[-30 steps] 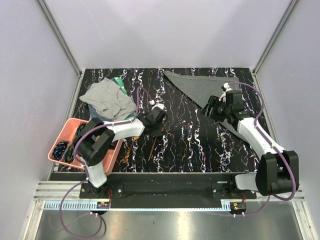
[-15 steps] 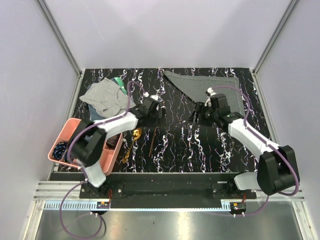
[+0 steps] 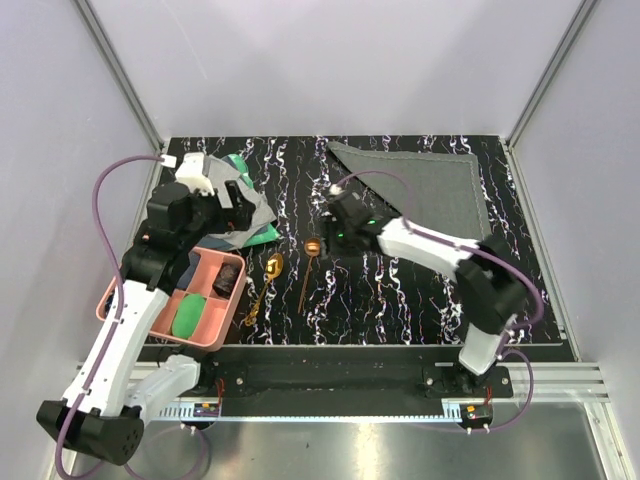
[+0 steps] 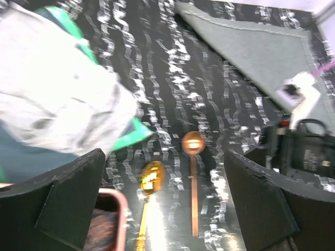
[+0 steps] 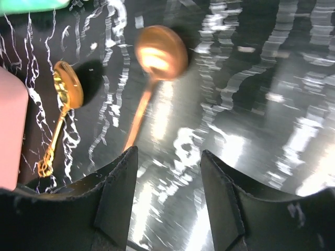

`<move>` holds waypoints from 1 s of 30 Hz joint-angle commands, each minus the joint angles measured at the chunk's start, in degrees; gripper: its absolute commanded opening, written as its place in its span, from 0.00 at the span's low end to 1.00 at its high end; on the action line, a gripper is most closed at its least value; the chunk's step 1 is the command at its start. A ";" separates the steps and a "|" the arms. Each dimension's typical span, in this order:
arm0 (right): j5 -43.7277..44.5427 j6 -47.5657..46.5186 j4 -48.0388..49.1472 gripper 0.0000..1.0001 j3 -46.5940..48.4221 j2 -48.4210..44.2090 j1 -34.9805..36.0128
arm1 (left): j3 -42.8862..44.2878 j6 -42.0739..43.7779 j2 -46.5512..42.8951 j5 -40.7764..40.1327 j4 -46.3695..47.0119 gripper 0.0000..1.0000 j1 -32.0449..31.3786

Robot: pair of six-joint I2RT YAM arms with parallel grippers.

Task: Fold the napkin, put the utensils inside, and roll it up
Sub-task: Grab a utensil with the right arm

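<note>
The dark grey napkin (image 3: 425, 185) lies folded at the back right of the table, and its hemmed corner (image 4: 261, 52) shows in the left wrist view. The two utensils lie side by side at front centre. The gold spoon (image 3: 264, 287) (image 4: 151, 179) (image 5: 67, 94) is on the left and the copper spoon (image 3: 308, 272) (image 4: 193, 157) (image 5: 159, 55) on the right. My right gripper (image 3: 328, 238) (image 5: 168, 151) is low by the copper spoon and open, with nothing between its fingers. My left gripper (image 3: 232, 200) (image 4: 165, 154) hangs wide open and empty, above and left of the spoons.
A light grey cloth (image 3: 215, 190) (image 4: 52, 104) lies over a green item at the back left. A pink bin (image 3: 130, 275) (image 4: 119, 209) (image 5: 10, 136) holding a green thing and dark things stands at the front left, close to the gold spoon.
My left gripper has opened and drawn back up and left, away from the spoons. My right arm has swung left from the napkin to the copper spoon, its jaws narrowing a little.
</note>
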 commanded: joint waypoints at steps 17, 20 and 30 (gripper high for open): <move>6.43 3.59 -12.00 0.39 21.06 23.10 7.68 | -5.91 5.59 -0.16 -5.95 -2.40 0.99 0.83; 5.90 2.09 -12.44 0.33 21.67 24.07 7.68 | -6.08 5.59 -0.16 -5.95 -2.49 0.99 0.83; 9.24 -5.89 -17.62 0.06 23.52 26.44 7.68 | -6.09 6.03 -0.34 -7.00 -2.84 0.99 0.83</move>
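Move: Just left of the right hand, about 6 cm across, level and some 8 cm below, is the middle of the copper spoon, its bowl pointing away from the robot. The gold slotted spoon lies some 10 cm farther left of it and about 5 cm nearer the robot; the folded napkin's middle is roughly 22 cm to the right hand's right and 16 cm ahead. From the left hand, the copper spoon is about 15 cm right, 1 cm back and 27 cm down. Dropping about 7 cm while sliding some 6 cm left, the right hand comes down over the copper spoon, then stays nearly in place as its half-open fingers shut and pinch the handle just behind the bowl; the wrist rolls its left side down by some 15 degrees. The empty left hand, wide open, sinks about 6.5 cm and eases slightly left, away from the spoon sideways. ##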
